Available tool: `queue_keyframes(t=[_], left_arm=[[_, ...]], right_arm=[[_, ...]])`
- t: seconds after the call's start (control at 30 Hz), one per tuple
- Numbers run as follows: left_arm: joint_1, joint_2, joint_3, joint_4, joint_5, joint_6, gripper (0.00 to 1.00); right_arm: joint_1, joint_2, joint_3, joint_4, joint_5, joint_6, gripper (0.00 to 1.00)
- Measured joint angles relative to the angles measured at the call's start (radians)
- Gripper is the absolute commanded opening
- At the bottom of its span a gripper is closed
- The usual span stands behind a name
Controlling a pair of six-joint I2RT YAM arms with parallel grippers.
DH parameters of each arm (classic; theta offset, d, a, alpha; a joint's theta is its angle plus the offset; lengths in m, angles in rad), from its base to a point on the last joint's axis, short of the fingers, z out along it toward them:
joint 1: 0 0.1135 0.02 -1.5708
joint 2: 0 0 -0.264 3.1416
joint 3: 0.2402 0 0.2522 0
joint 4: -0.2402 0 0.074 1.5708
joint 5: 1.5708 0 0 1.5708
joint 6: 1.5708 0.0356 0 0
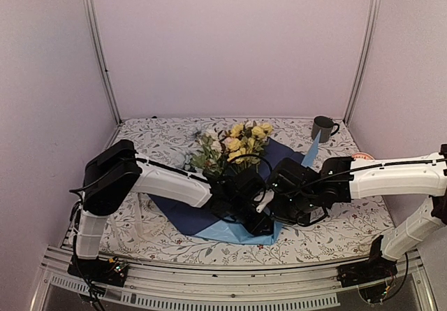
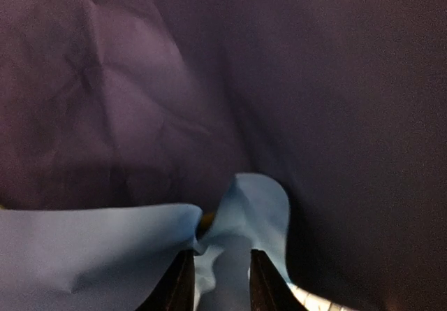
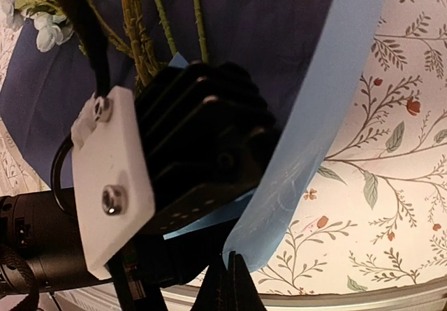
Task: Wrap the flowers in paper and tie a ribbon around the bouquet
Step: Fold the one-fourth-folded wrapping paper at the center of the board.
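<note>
The flowers [image 1: 241, 142] lie with their yellow and white heads at the back and their green stems [image 3: 147, 31] running forward over the paper [image 1: 181, 213], which lies navy side up. My left gripper [image 1: 257, 220] is down at the paper's near edge. Its two fingers [image 2: 183, 286] stand a little apart with light blue paper [image 2: 84, 248] loose between them. My right gripper [image 3: 234, 265] is shut, pinching the tip of a lifted light blue paper edge [image 3: 335, 94]. In the top view it [image 1: 278, 221] sits right beside the left one. The ribbon is out of view, and no rolled bouquet shows.
A dark mug [image 1: 323, 128] stands at the back right, near a raised paper corner [image 1: 314, 150]. The floral tablecloth [image 1: 335, 227] covers the table. The left arm's black housing and white plate [image 3: 112, 185] crowd the right wrist view. The metal front rail [image 1: 209, 283] runs along the near edge.
</note>
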Motion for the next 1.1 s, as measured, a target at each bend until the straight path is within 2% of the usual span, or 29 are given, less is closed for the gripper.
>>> queue_keyframes(t=[0.43, 0.63, 0.77, 0.93, 1.1], left_arm=[[0.073, -0.174, -0.164, 0.113, 0.101, -0.012, 0.48], [0.116, -0.351, -0.274, 0.118, 0.093, -0.032, 0.58], [0.124, -0.495, -0.401, 0.118, 0.048, -0.040, 0.62], [0.124, -0.592, -0.605, 0.129, 0.028, -0.068, 0.63], [0.116, -0.569, -0.670, 0.135, 0.010, -0.088, 0.54]], right_arm=[[-0.004, 0.062, 0.007, 0.085, 0.016, -0.215, 0.00], [-0.002, 0.080, 0.008, 0.090, 0.005, -0.259, 0.00], [-0.002, 0.085, 0.013, 0.091, 0.004, -0.280, 0.00], [-0.002, 0.105, 0.025, 0.093, 0.002, -0.308, 0.00], [-0.002, 0.122, 0.046, 0.094, -0.007, -0.338, 0.00]])
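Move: Under the left fingertips lies the folded light-blue bottom edge; its left corner is some 18 cm to the left and 4 cm back, about a centimetre lower. The stem ends sit roughly 13 cm ahead and 5 cm left of the left hand. From the right hand, already pinching the paper's right flap, the bottom fold's middle is about 8 cm left, level fore and aft and 9 cm down; the stem ends are 13 cm ahead, 6 cm left and 8 cm down. Pulling out from beside the pinched flap, the left hand rises about 10 cm, sweeps left some 15 cm over the bottom fold and sinks again by its left corner, fingers opening to well over half. The right hand keeps the flap pinched, drawing it about 3 cm left and slightly forward and down, turning nearly 20 degrees counter-clockwise. ##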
